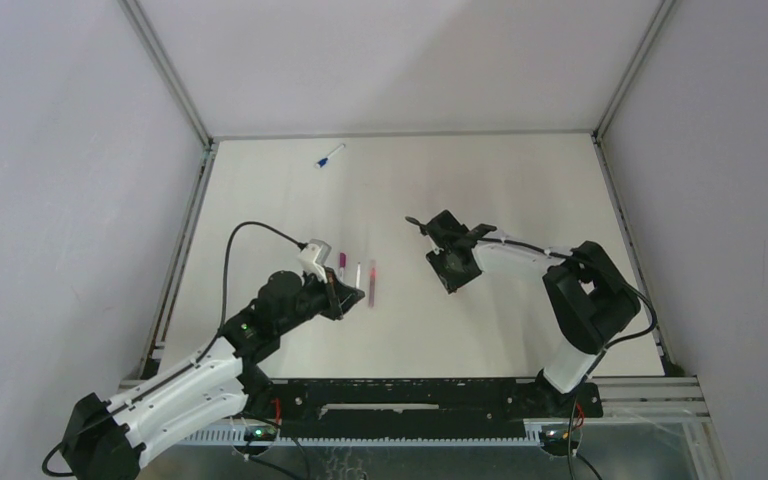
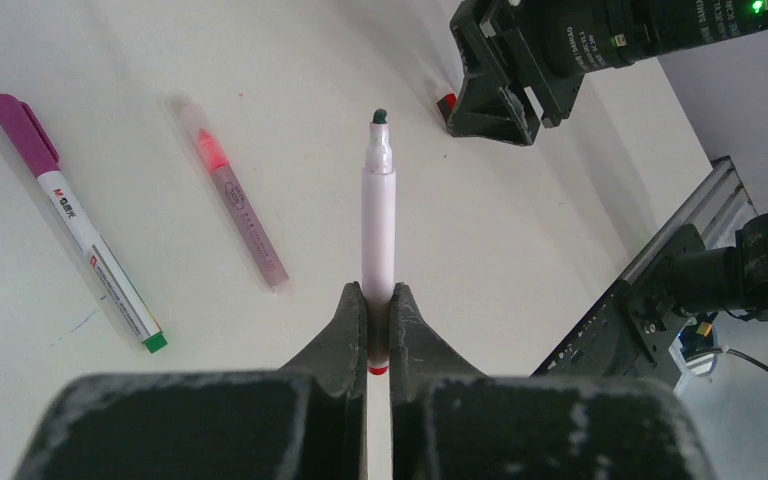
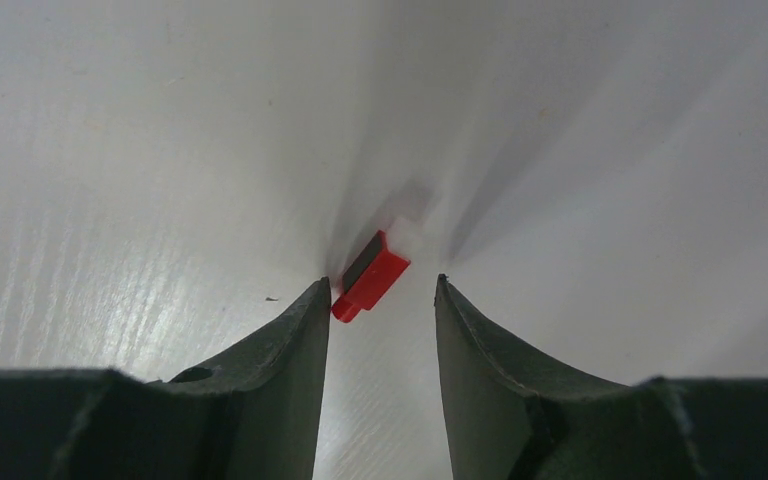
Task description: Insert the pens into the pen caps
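Observation:
My left gripper (image 2: 378,300) is shut on the rear end of a white pen (image 2: 378,205). Its bare dark tip points toward the back of the table. In the right wrist view a small red pen cap (image 3: 372,278) lies on the table just beyond my open right gripper (image 3: 380,288), close to its left fingertip and not gripped. The same red cap (image 2: 447,101) peeks out under the right gripper in the left wrist view. From above, the left gripper (image 1: 335,295) and the right gripper (image 1: 453,262) stand mid-table.
A pen with a magenta cap (image 2: 70,215) lies on the table left of the held pen, and a pinkish pen (image 2: 240,205) lies right of it. A blue-capped pen (image 1: 329,156) lies far back near the rear wall. Metal rails edge the table.

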Controlling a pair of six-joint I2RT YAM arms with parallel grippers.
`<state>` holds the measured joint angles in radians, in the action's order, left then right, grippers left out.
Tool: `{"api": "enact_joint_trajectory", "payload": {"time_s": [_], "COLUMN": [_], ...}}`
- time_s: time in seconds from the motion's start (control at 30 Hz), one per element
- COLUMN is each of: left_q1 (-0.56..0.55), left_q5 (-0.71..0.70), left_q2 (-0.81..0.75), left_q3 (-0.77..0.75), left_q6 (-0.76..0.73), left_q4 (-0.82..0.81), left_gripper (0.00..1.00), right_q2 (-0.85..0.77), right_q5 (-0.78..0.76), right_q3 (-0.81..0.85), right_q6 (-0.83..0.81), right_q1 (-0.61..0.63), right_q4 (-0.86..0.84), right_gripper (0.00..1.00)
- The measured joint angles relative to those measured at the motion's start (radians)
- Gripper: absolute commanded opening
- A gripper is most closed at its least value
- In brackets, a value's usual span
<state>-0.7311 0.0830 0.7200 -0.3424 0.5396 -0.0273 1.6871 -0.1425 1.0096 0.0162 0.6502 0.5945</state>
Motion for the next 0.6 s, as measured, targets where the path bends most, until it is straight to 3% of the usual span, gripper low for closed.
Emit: {"api": "enact_joint_trajectory", "payload": {"time_s": [0.3,0.37,0.53,0.6], "left_q1": [0.0,0.0,0.0,0.0], "left_q5": [0.0,0.0,0.0,0.0], "left_q2": [0.043,0.046,0.048,0.048], "left_q3": [0.0,0.0,0.0,0.0], "left_q6": [-0.009,-0.01,-0.01,-0.01], "left_q4": [0.008,0.008,0.008,0.008], "left_gripper": [0.0,0.0,0.0,0.0], "right_q2": [0.013,0.018,0.031,0.039], "right_q5": [0.008,0.02,0.077,0.098], "right_q3": [0.0,0.001,0.014,0.026], "right_q6": [-0.003,-0.003,0.0,0.005], "right_q1": [-0.022,-0.022,-0.022,-0.022], "right_q4": [-0.021,-0.025,-0.021,-0.013], "right_gripper": [0.45,0.37,0.03,0.0]}}
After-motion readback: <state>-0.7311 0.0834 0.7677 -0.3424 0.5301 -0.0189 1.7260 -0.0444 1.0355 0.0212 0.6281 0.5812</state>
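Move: The red cap lies on the table almost between the right hand's open fingers, about 1 cm to its left and 1 cm below. The pink pen lies some 19 cm to the right hand's left, level with the cap, and the purple-capped pen about 25 cm left and 1 cm ahead. From the left hand, which holds the uncapped pen, the red cap is roughly 9 cm ahead, 21 cm right and 12 cm below. Right fingers close and pinch the red cap, the hand easing about 1.5 cm left; left lowers its pen similarly. ##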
